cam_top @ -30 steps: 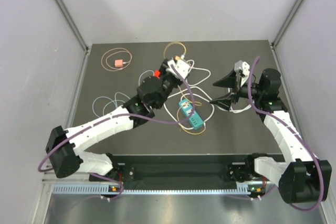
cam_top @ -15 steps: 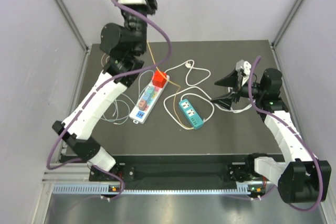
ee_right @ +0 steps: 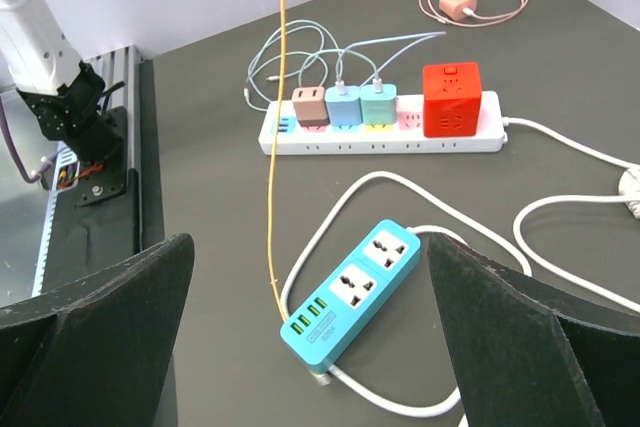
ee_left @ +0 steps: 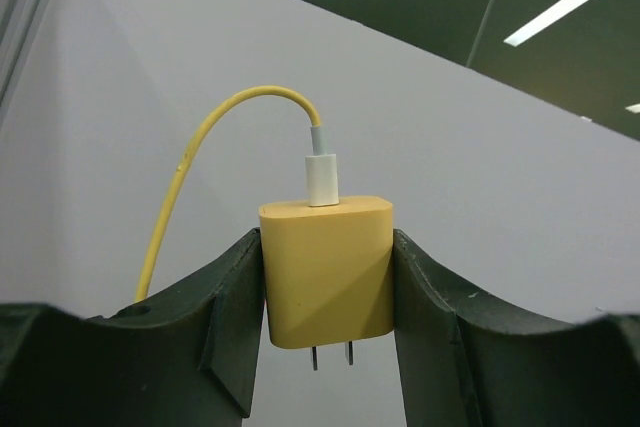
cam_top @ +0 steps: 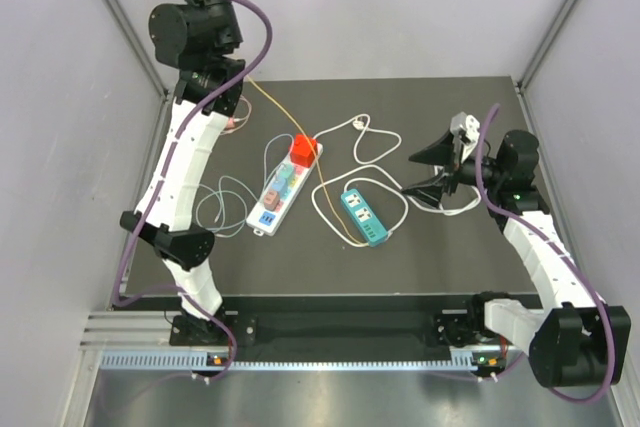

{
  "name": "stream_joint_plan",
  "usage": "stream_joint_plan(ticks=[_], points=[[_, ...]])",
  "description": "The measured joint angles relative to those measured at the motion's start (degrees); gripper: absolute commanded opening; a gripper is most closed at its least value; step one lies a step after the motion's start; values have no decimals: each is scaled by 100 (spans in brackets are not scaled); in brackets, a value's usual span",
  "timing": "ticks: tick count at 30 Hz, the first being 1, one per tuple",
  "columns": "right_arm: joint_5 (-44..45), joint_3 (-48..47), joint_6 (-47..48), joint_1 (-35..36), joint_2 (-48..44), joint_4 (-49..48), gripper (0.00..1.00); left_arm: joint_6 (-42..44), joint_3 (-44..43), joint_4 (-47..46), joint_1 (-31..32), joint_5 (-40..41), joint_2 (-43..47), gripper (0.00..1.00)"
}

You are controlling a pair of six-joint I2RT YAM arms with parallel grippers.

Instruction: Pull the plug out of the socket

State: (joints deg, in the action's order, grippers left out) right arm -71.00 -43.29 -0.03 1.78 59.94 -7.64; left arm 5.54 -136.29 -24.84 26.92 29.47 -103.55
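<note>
My left gripper (ee_left: 326, 347) is shut on a yellow plug (ee_left: 326, 269), its two prongs bare, held high above the table; the arm (cam_top: 195, 37) reaches past the top of the top view. Its yellow cable (cam_top: 275, 112) runs down to the table by the blue socket strip (cam_top: 362, 217), which also shows in the right wrist view (ee_right: 352, 290). A white power strip (cam_top: 285, 187) holds a red cube plug (cam_top: 303, 150) and several pastel plugs (ee_right: 343, 104). My right gripper (cam_top: 432, 172) is open and empty, above the table right of the blue strip.
White cords (cam_top: 375, 142) loop across the table between the strips. A pink plug with a coiled cable (ee_right: 462, 2) lies at the far left. Pale cables (cam_top: 225, 202) trail left of the white strip. Grey walls enclose the table.
My left arm has swung further up and left with the yellow plug, drawing its cable taut off the table. The right arm has not moved.
</note>
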Motion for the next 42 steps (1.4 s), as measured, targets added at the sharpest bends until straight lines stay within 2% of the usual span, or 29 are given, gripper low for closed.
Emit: stream_joint_plan(ticks=[6,11,16,22,30,35,42], points=[[-57,31,-17,24,33,-116,100,-638,-11,-66,-61,-310,61,0],[162,170,361,772,498,-212,100,-859,87,-37,-59,-472,271,0],[501,170,957,1456,918,306,100,-413,94,-92,-70,-417,433,0],[612,170,1250,1307,903,535,100,417,365,-562,-448,-221,400,0],[619,170,1167,981,754,511,100,817,435,-1075,-1207,192,-671,0],[612,170,1095,955,750,509,100,863,-164,-938,-1401,321,-1648,0],[599,170,1047,953,752,509,100,643,-483,-868,-1624,367,-1884,0]])
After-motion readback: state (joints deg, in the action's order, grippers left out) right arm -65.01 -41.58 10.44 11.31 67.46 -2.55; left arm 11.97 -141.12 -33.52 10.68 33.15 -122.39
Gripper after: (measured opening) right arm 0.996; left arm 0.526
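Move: My left hand holds the yellow plug high up; the far-left patch it is bound for is marked by the pink plug, some 24 cm ahead, 15 cm left and 71 cm below. The white power strip lies straight below, 4 cm right; the red adaptor is 12 cm ahead, 8 cm right. From my open right hand, the teal socket is about 5 cm ahead, 9 cm left, 25 cm down. Keeping my grip on the yellow plug, I ease my left hand back and up some 4 cm, then swing it about 19 cm forward, down and left towards the pink plug, turning counter-clockwise, trailing the cord. My right hand, still open, drops and shifts left towards the teal socket, about 6 cm down, then backs off slightly to the right and waits above the table. ##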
